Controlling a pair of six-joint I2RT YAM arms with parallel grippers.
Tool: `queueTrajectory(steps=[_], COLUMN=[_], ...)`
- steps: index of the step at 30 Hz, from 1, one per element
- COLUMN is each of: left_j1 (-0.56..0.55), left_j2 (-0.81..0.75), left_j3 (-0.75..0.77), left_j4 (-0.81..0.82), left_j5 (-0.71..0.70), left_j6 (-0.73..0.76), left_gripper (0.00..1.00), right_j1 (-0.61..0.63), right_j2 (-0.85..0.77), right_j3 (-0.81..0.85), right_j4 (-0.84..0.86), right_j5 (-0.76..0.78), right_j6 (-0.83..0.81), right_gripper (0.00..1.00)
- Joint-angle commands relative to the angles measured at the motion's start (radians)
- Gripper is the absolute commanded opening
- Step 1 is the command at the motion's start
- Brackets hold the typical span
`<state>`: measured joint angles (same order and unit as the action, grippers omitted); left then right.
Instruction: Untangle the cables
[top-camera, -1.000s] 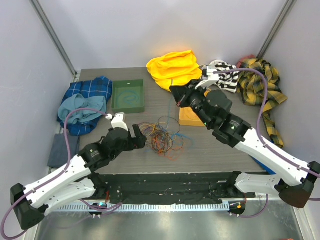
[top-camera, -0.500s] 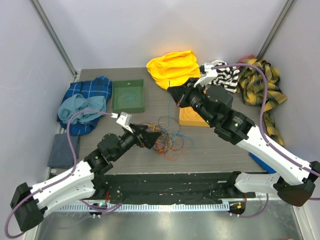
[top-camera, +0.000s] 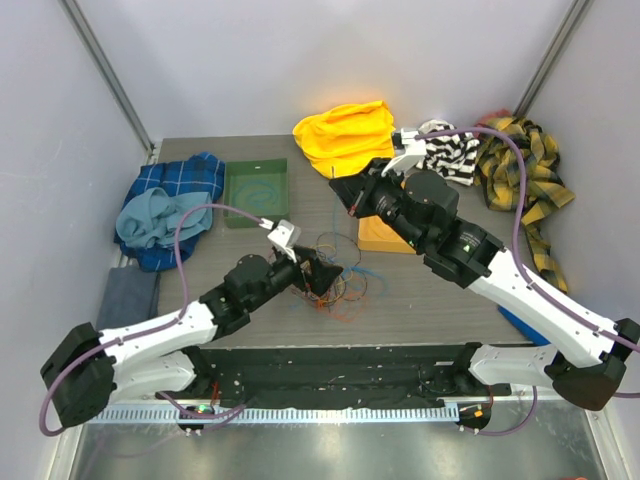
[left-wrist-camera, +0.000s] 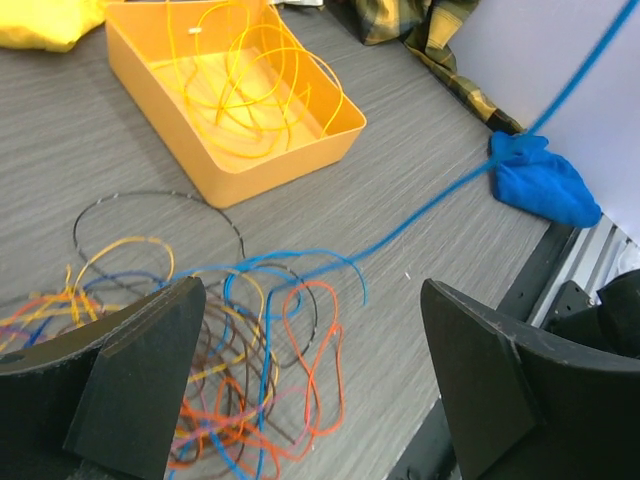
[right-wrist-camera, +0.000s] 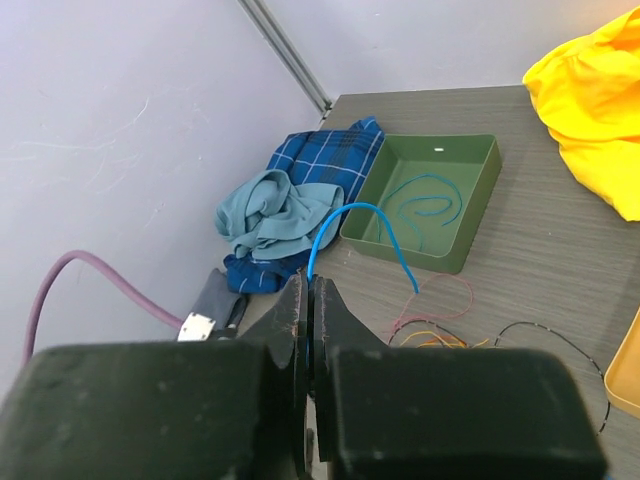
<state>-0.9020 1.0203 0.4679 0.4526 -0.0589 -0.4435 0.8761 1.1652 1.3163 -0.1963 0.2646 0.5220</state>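
The cables (top-camera: 335, 262) lie as a tangle of orange, yellow, blue and dark wires on the table's middle. My left gripper (top-camera: 322, 272) hangs open just above the tangle. In the left wrist view (left-wrist-camera: 310, 400) the loops (left-wrist-camera: 240, 360) lie between its spread fingers. My right gripper (top-camera: 340, 193) is raised behind the tangle. In the right wrist view (right-wrist-camera: 310, 300) it is shut on a blue cable (right-wrist-camera: 345, 215). That blue cable (left-wrist-camera: 450, 185) runs taut from the tangle up and to the right in the left wrist view.
An orange tray (top-camera: 372, 240) (left-wrist-camera: 330, 130) with yellow wires is right of the tangle. A green tray (top-camera: 256, 215) (right-wrist-camera: 480, 215) with teal wires is at its back left. Cloths lie around: blue plaid (top-camera: 185, 180), yellow (top-camera: 345, 135), striped (top-camera: 450, 155), plaid shirt (top-camera: 520, 170), grey (top-camera: 125, 300).
My left arm has swung forward and right, so its open gripper is now over the tangle. My right gripper has shifted slightly left, still holding the blue cable.
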Motion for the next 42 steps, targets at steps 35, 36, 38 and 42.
queueTrajectory(steps=[35,36,38,42], left_j1=[0.282,0.285,0.31,0.36], left_j2=[0.195,0.207,0.245,0.299], left_j3=[1.204,1.242,1.278,1.319], left_j4=[-0.91,-0.916,-0.936,-0.948], left_j5=[-0.251,-0.26,-0.262,-0.288], left_j6=[0.07,0.078,0.089,0.083], left_gripper=[0.0,0.0,0.0,0.0], right_j1=[0.006,0.006,0.006,0.006], right_j2=[-0.292,-0.297,-0.309,-0.335], right_j3=[-0.29,-0.298,-0.316,-0.339], right_j4=[-0.086,-0.088,-0.092,-0.1], right_j5=[0.101,0.099,0.097,0.099], right_j6=[0.07,0.073,0.079,0.076], right_gripper=[0.64,0.64,0.63,0.63])
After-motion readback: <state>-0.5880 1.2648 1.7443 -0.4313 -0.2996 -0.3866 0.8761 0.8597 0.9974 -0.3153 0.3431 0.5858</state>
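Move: The stretch of blue cable hanging under the right hand is almost between the open left fingers, some 2 cm ahead, 3 cm to the right and 3 cm below. From the left hand, the tangle's middle is about 4 cm ahead, 3 cm left and 18 cm down; the orange box some 19 cm ahead and 15 cm right, the green box about 25 cm ahead and 20 cm left. From the right hand, that stretch is roughly 20 cm below and 3 cm back, level sideways. The left fingers shut on the hanging blue cable after a dip of a few centimetres forward, right and down; only then does the right hand open and let go. Holding the cable, the left hand climbs steeply, over 30 cm, swinging left and forward towards the green box side and turning some 30 degrees counter-clockwise. The emptied right hand lifts briefly, then sinks and draws right and back. ##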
